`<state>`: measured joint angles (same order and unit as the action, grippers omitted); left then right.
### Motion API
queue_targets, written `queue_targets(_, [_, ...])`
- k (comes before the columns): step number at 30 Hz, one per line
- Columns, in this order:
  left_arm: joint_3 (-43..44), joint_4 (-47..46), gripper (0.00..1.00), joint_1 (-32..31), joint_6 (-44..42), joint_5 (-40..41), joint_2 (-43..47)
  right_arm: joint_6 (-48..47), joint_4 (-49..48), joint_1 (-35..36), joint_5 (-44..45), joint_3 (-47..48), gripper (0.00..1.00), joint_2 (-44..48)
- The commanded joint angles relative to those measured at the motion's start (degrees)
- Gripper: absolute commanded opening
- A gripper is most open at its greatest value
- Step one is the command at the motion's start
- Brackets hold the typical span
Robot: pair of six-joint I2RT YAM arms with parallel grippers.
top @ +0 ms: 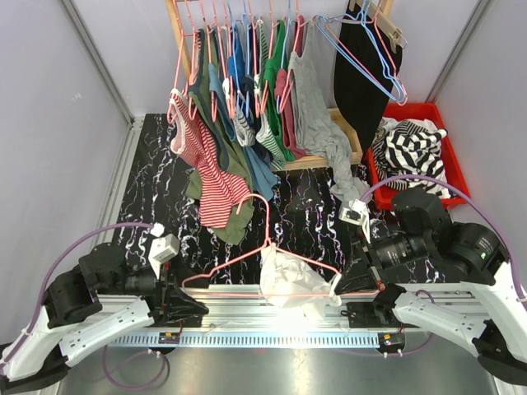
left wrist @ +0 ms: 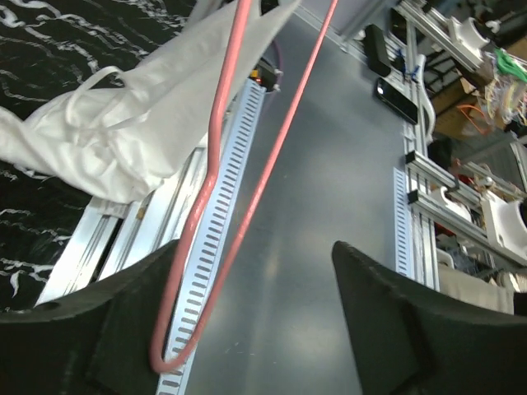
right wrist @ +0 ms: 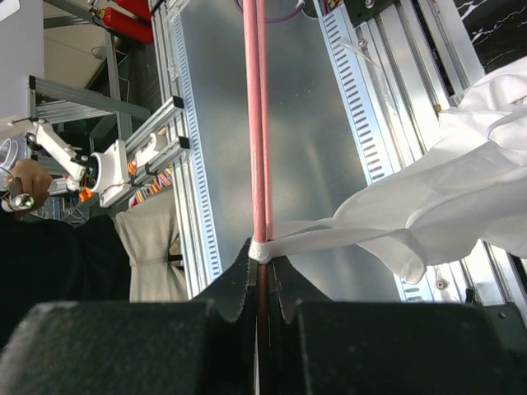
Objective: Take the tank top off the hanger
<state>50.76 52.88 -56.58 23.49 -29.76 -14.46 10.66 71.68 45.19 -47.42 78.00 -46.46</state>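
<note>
A pink wire hanger point(top: 265, 239) is held up above the black marbled table, hook pointing away. The white tank top point(top: 288, 284) is bunched on its right half and spills over the front rail. My right gripper point(right wrist: 262, 265) is shut on the hanger's right end point(right wrist: 257, 123), where a white strap point(right wrist: 329, 234) loops round the wire just above the fingertips. At the hanger's left end point(left wrist: 169, 350) my left gripper point(left wrist: 257, 247) is open, the wire loop lying close to the left finger point(left wrist: 107, 329) and a wide gap to the other. The tank top point(left wrist: 123, 140) shows beyond it.
A wooden rack point(top: 177, 33) at the back carries several garments on hangers, some drooping onto the table. A red bin point(top: 449, 177) with striped clothes sits at the back right. A slotted aluminium rail point(top: 272, 333) runs along the near edge between the arm bases.
</note>
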Motion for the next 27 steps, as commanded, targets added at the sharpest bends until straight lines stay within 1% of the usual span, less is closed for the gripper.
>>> queue_targets(1, [-0.5, -5.1, 0.63, -0.2, -0.5, -9.3, 0.5, -1.0, -1.2, 0.7, 0.9, 1.9, 0.00, -0.6])
queue_targets(4, [-0.5, -5.3, 0.50, -0.2, -0.5, -10.7, 0.8, -0.9, -0.9, 0.6, 2.2, 2.2, 0.00, -1.0])
queue_targets(5, [-0.4, -5.1, 0.35, -0.2, -0.9, -10.8, 0.5, -0.9, -1.0, 0.7, 2.2, 2.2, 0.00, -1.0])
queue_targets(7, [-0.3, -3.8, 0.14, -0.2, -1.4, -10.1, 0.2, -1.1, -0.9, 0.7, 3.0, 2.5, 0.00, -1.2])
queue_targets(8, [-0.2, -3.2, 0.00, -0.2, -1.8, -9.5, 0.3, -1.0, -0.8, 0.7, 3.2, 2.6, 0.00, -1.3])
queue_targets(11, [0.0, -2.1, 0.00, -0.2, -2.2, -8.4, 0.6, -1.0, -0.7, 0.6, 4.8, 2.8, 0.00, -1.5])
queue_targets(12, [0.1, -1.8, 0.00, -0.2, -2.2, -8.0, 0.7, -0.9, -0.6, 0.7, 6.5, 2.9, 0.00, -1.6])
queue_targets(13, [0.1, -1.6, 0.00, -0.2, -2.1, -7.5, 0.8, -0.6, -0.3, 0.6, 9.5, 3.0, 0.04, -1.7])
queue_targets(14, [0.2, -1.2, 0.00, -0.2, -2.0, -6.8, 0.9, -0.2, -0.1, 0.6, 11.6, 3.2, 0.15, -1.8])
queue_targets(16, [0.6, -0.1, 0.00, -0.2, -2.0, -4.3, 1.0, 0.4, 0.0, 0.6, 16.0, 3.5, 0.24, -2.0])
queue_targets(17, [0.7, 0.4, 0.00, -0.2, -1.5, -3.1, 0.8, 0.9, 0.0, 0.7, 18.4, 3.6, 0.37, -2.1])
queue_targets(18, [1.0, 1.7, 0.00, -0.2, -1.2, 0.1, 0.6, 2.4, 0.0, 0.6, 25.5, 4.1, 0.68, -2.2])
queue_targets(20, [1.2, 3.0, 0.00, -0.2, -0.3, 2.9, -0.6, 4.9, 0.7, 0.6, 34.8, 4.5, 0.90, -2.9])
queue_targets(21, [1.4, 4.4, 0.00, -0.2, 0.2, 6.3, -1.2, 7.6, 0.8, 0.6, 44.4, 4.9, 0.97, -3.1])
queue_targets(22, [1.5, 5.2, 0.00, -0.2, 0.8, 8.1, -1.8, 8.9, 1.2, 0.6, 49.1, 5.1, 1.00, -3.5])
queue_targets(23, [1.7, 5.8, 0.00, -0.2, 1.4, 9.4, -3.5, 10.3, 2.1, 0.6, 53.5, 5.2, 1.00, -4.1])
queue_targets(24, [1.7, 6.8, 0.00, -0.2, 1.7, 11.3, -4.3, 12.9, 2.6, 0.6, 60.4, 5.3, 1.00, -4.3])
queue_targets(26, [1.7, 7.1, 0.00, -0.2, 3.0, 13.3, -6.9, 15.4, 2.1, 0.5, 64.1, 4.2, 1.00, -4.9])
queue_targets(27, [2.1, 7.8, 0.00, -0.2, 3.1, 13.9, -7.9, 15.9, 1.3, 0.6, 64.1, 1.8, 1.00, -4.9])
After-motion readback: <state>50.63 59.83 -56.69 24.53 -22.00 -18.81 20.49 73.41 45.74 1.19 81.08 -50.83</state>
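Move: The hanger's left corner is already between my open left fingers, some 2 cm ahead of and 2 cm to the left of the point where they close, about level. The white tank top's middle is about 21 cm to the right of that hand and 7 cm below it. My shut right hand still holds the hanger's right end. The looped strap is about 2 cm to its left, the tank top's middle some 11 cm left and 8 cm below, and the grey top's hem about 27 cm ahead, 2 cm right and 10 cm below. I shut my left hand on the hanger's left corner, easing back 2 cm as it pinches, while my right stays gripped on the other end. Then my right fingers open wide, let go and sweep about 13 cm forward, a little right and down, turning some 40 degrees clockwise with the fingertips dipping. Meanwhile my left keeps its pinch, carrying the hanger about 4 cm forward and down with a slight roll. ##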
